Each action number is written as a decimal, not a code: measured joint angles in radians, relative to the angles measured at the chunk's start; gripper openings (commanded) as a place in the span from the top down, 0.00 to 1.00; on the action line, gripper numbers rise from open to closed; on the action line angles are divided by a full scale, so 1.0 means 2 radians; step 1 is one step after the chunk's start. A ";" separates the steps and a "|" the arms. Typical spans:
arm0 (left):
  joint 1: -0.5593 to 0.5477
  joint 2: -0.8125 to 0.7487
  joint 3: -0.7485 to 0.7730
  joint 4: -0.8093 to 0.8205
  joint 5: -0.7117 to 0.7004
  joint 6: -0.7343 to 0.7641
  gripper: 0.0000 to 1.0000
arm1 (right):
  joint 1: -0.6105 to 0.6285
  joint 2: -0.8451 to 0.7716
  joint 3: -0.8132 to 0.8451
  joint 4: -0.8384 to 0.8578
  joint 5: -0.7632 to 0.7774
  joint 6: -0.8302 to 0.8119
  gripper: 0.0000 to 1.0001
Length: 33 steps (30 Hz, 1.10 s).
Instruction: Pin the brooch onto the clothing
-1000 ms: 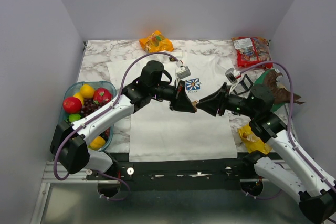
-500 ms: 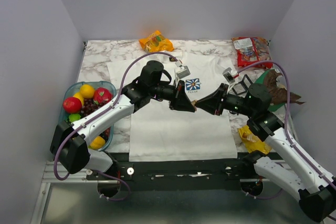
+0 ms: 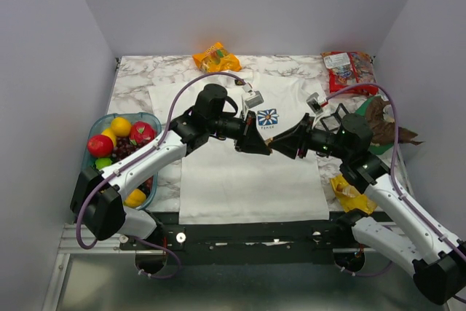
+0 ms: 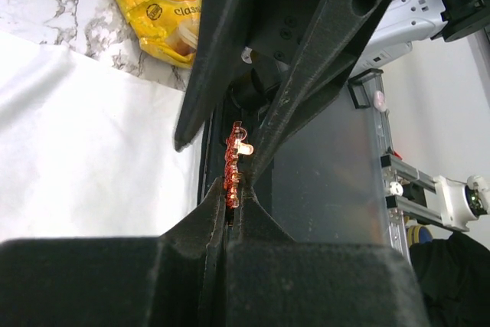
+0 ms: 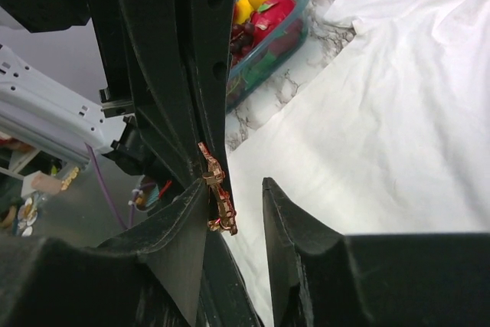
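The white T-shirt lies flat on the marble table, its daisy print on the chest. My left gripper hovers over the shirt's middle, shut on the tiny orange-red brooch, which stands edge-on out of the fingertips. My right gripper meets it tip to tip and is open. In the right wrist view the brooch sits between my right fingers, against the left one, with a gap to the other. The shirt also shows in both wrist views.
A clear tub of fruit stands at the left and also shows in the right wrist view. An orange snack bag and a red bag lie at the back. A yellow chip bag and a brown-green item lie at the right.
My right gripper has barely moved, and its open fingers are still at the brooch. The left arm has stayed put.
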 measured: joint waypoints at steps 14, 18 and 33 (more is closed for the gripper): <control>0.027 0.004 0.000 -0.004 -0.036 -0.014 1.00 | 0.000 -0.061 0.002 -0.019 0.008 0.003 0.19; 0.033 0.003 0.007 -0.045 -0.107 0.017 1.00 | 0.000 -0.075 0.020 -0.044 0.039 0.004 0.19; 0.029 -0.050 0.031 -0.150 -0.401 0.148 1.00 | 0.030 0.008 0.069 -0.236 0.281 0.072 0.24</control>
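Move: The left hand still holds the brooch at its fingertips. The T-shirt's flower print lies some 25 cm ahead of that hand, about 2 cm to its right and roughly 25 cm below; the collar label is some 15 cm beyond the print and 10 cm to the left of it. From the right hand, whose fingertips are at the brooch, the brooch lies about 2 cm to its left and level with it, and the print about 24 cm straight ahead and 25 cm below. The right hand opens its fingers wide and leaves the brooch, first drawing back a little and up about 4 cm, then swinging right and forward and sinking some 9 cm towards the shirt while it turns clockwise and tips down. The left hand keeps its shut grip on the brooch and carries it about 12 cm forward and 8 cm to the left, slightly down, over the shirt's front, turning counter-clockwise as its fingertips swing from pointing right to forward-right and downwards. ##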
